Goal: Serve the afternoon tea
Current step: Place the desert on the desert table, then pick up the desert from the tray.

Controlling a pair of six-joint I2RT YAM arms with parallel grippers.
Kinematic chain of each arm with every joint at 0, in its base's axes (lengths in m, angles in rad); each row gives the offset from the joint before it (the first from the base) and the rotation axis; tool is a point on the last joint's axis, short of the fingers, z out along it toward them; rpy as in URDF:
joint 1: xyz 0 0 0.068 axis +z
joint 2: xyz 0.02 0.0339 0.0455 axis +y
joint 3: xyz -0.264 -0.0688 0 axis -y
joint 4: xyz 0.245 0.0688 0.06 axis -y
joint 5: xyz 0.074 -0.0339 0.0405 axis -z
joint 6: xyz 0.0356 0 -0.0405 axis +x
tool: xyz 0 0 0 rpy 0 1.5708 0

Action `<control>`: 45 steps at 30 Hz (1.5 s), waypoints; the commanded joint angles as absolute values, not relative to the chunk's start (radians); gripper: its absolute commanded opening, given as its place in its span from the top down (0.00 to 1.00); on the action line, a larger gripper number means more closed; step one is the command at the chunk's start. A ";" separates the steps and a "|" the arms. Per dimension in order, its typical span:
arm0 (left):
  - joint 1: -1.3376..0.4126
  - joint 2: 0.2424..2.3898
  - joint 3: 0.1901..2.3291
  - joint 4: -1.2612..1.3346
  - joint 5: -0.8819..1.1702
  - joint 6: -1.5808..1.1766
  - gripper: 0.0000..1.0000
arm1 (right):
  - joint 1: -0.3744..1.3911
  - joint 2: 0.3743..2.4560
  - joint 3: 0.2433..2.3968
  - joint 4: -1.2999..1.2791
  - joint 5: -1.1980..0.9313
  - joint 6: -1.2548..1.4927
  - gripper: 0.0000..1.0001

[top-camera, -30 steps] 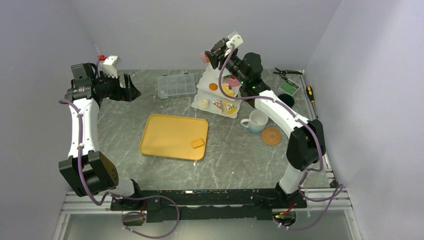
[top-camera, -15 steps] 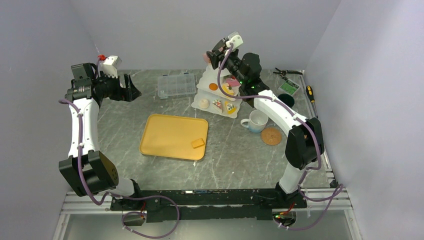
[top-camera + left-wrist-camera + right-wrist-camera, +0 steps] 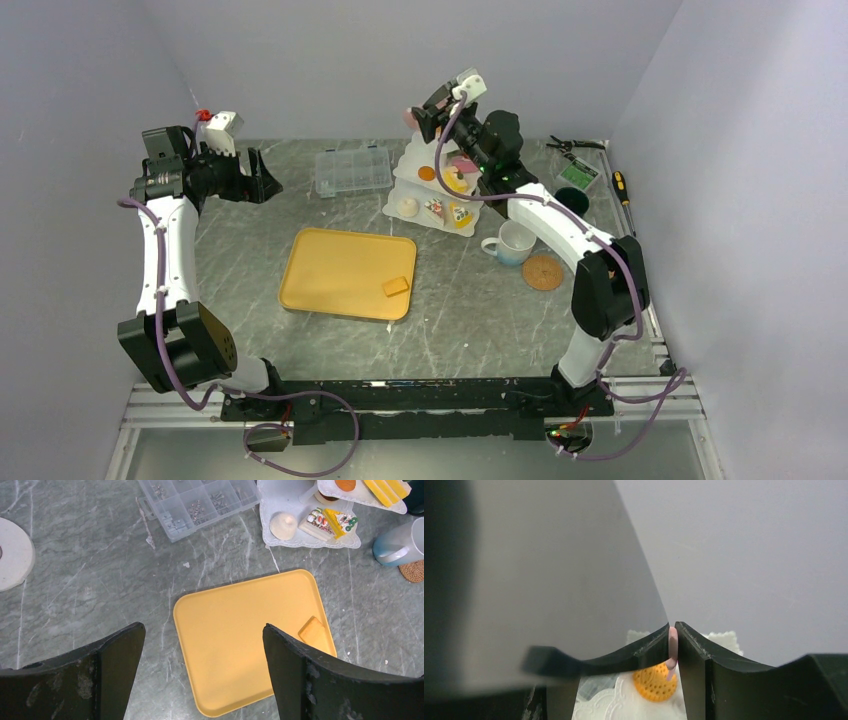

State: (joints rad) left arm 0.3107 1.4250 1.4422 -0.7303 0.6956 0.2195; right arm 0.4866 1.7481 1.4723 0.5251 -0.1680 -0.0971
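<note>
The white three-tier stand [image 3: 440, 190] stands at the back, with pastries on its lower tiers, among them an orange biscuit [image 3: 427, 173]. My right gripper [image 3: 418, 118] hovers at the stand's top. In the right wrist view its jaws [image 3: 672, 630] are shut on a thin pink pastry [image 3: 672, 642], above an orange biscuit [image 3: 654, 682] on the stand [image 3: 609, 705]. A grey blur hides the left half of that view. My left gripper [image 3: 262, 175] hangs open and empty at the far left [image 3: 203, 626]. A white mug [image 3: 515, 240] and a cork coaster [image 3: 542, 272] sit right of the stand.
A yellow tray [image 3: 340, 270] with one yellow biscuit [image 3: 396, 287] lies mid-table. A clear compartment box [image 3: 352, 170] sits left of the stand. A dark-green mug [image 3: 575, 200], pliers [image 3: 572, 146] and a screwdriver [image 3: 620, 185] are at the back right.
The right gripper has shifted slightly at the top of the stand. The left arm has not moved.
</note>
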 commanded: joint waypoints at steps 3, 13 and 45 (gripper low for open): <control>0.308 1.421 1.478 -0.734 0.727 0.229 0.07 | 0.545 1.616 1.384 0.593 -0.240 -0.100 0.34; 0.309 1.419 1.489 -0.751 0.732 0.236 0.06 | 0.750 1.410 1.102 0.586 -0.201 -0.138 0.34; 0.301 1.462 1.467 -0.835 0.764 0.279 0.07 | 0.902 1.482 0.660 0.731 -0.238 -0.035 0.33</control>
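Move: The last orange dessert lies some 23 cm back, about 10 cm to the left and roughly 36 cm below the right hand. The yellow tray's middle is about 9 cm farther left than the dessert; the white mug stands some 14 cm back and 15 cm right of the hand, and the white stand rises almost directly beneath it. From the left hand, the dessert is about 12 cm back, 24 cm right and 25 cm down. Right hand brings the still-held, open tongs back 25 cm, then steeply down to the orange dessert, swinging left. ##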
